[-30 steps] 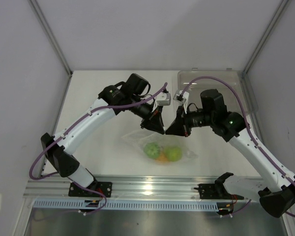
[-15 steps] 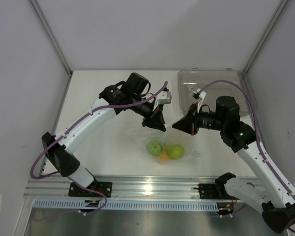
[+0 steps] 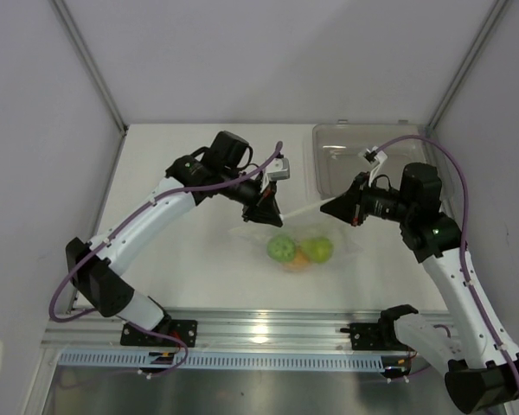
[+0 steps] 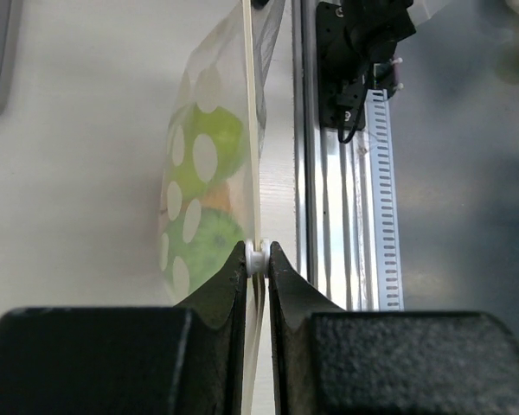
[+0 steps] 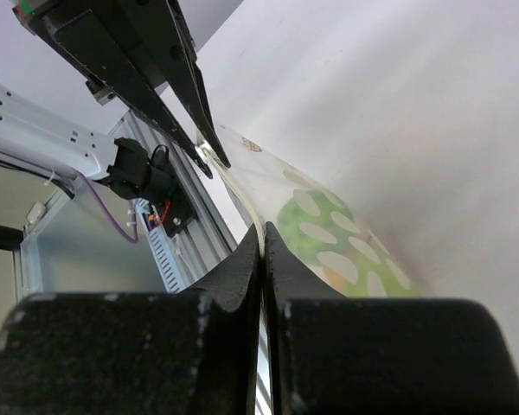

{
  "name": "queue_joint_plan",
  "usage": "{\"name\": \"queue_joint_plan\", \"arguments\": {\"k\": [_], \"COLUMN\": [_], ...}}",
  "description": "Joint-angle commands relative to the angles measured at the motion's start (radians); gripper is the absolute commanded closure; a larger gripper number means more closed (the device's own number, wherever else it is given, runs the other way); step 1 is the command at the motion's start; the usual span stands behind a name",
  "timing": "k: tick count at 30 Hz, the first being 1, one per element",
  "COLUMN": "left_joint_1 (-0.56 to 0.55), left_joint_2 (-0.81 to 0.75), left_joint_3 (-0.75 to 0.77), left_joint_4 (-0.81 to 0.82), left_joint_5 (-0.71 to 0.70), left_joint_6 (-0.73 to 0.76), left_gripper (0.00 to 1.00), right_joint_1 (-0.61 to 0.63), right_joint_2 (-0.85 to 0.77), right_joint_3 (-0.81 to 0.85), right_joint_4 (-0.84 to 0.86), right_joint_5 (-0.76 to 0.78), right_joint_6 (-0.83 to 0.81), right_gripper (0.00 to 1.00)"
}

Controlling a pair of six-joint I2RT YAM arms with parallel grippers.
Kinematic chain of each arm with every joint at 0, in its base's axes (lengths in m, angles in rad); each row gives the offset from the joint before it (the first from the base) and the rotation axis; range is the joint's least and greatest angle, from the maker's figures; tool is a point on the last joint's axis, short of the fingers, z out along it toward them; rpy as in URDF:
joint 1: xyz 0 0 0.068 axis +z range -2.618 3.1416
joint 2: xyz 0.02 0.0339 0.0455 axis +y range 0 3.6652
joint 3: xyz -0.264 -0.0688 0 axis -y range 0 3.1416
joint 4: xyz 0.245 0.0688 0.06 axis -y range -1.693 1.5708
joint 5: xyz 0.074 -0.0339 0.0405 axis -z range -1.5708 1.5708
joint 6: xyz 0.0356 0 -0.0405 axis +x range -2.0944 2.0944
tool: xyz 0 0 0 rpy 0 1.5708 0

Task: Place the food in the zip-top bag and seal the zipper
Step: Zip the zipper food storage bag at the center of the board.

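The zip-top bag (image 3: 347,245) hangs between my two grippers, its dotted face (image 4: 193,164) showing in the left wrist view. The food lies inside: two lime-green pieces (image 3: 282,249) (image 3: 319,250) and an orange one (image 3: 297,260) between them. My left gripper (image 3: 265,213) is shut on the zipper (image 3: 296,210) partway along its length. To the right, my right gripper (image 3: 325,207) is shut on the same strip (image 5: 263,235). The strip is stretched taut between them. A green piece (image 5: 316,229) shows through the dots.
A rigid clear tray (image 3: 346,145) stands at the back right, just behind the right gripper. The metal rail (image 3: 259,328) with the arm bases runs along the near edge, close in front of the bag. Walls close in the table on both sides.
My right gripper has slid rightward along the zipper, away from the left gripper. The bag and food shifted right, and the mouth edge is now pulled straight.
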Motion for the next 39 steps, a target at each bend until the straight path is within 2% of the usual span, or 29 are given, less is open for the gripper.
{"name": "queue_joint_plan", "arguments": {"k": [1,3,9,21,31,36,39], "left_joint_1": [0.029,0.043,0.086,0.121,0.152,0.173,0.173], "left_joint_2": [-0.079,-0.098,-0.173,-0.238,-0.288,-0.317,-0.325], "left_joint_3": [-0.059,-0.096,-0.197,-0.257,-0.336,-0.368,-0.368], "left_joint_4": [0.025,0.068,0.107,0.119,0.16,0.205,0.225], "left_joint_5": [-0.061,-0.113,-0.129,-0.138,-0.198,-0.161,-0.141], "left_joint_6": [-0.064,-0.092,-0.118,-0.118,-0.166,-0.201,-0.218], "left_gripper": [0.99,0.99,0.99,0.99,0.99,0.99,0.99], "right_joint_1": [-0.063,-0.095,-0.228,-0.422,-0.446,-0.439,-0.396], "right_joint_2": [-0.017,-0.012,0.005,0.022,0.035,0.046,0.06], "right_joint_3": [0.048,0.042,0.033,-0.021,-0.035,-0.043,-0.02], "right_joint_4": [0.056,0.083,0.171,0.318,0.318,0.31,0.228], "right_joint_5": [-0.022,-0.053,-0.145,-0.252,-0.236,-0.216,-0.174], "right_joint_6": [0.014,0.028,0.094,0.209,0.215,0.231,0.185], "right_gripper": [1.0,1.0,1.0,1.0,1.0,1.0,1.0]}}
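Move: The left hand holds the slider partway along the bag's zip; the zip's left end lies about 11 cm to its left, 2 cm back and slightly below. The green fruit hangs in the bag some 6 cm back and 1 cm right, the yellow-green fruit 7 cm back and 10 cm right, both roughly 12 cm lower. From the right hand, which grips near the zip's right end, the zip's left end is about 20 cm left, 6 cm back. Still pinching the slider, the left fingers draw it along the zip to the left end, travelling about 6 cm left, a little forward and down, and turning some 20 degrees counter-clockwise. The right hand, shut on the zip near its right end, pulls the bag the other way, some 7 cm right and 5 cm forward, rising slightly, then nearly halts while the left hand goes on. ##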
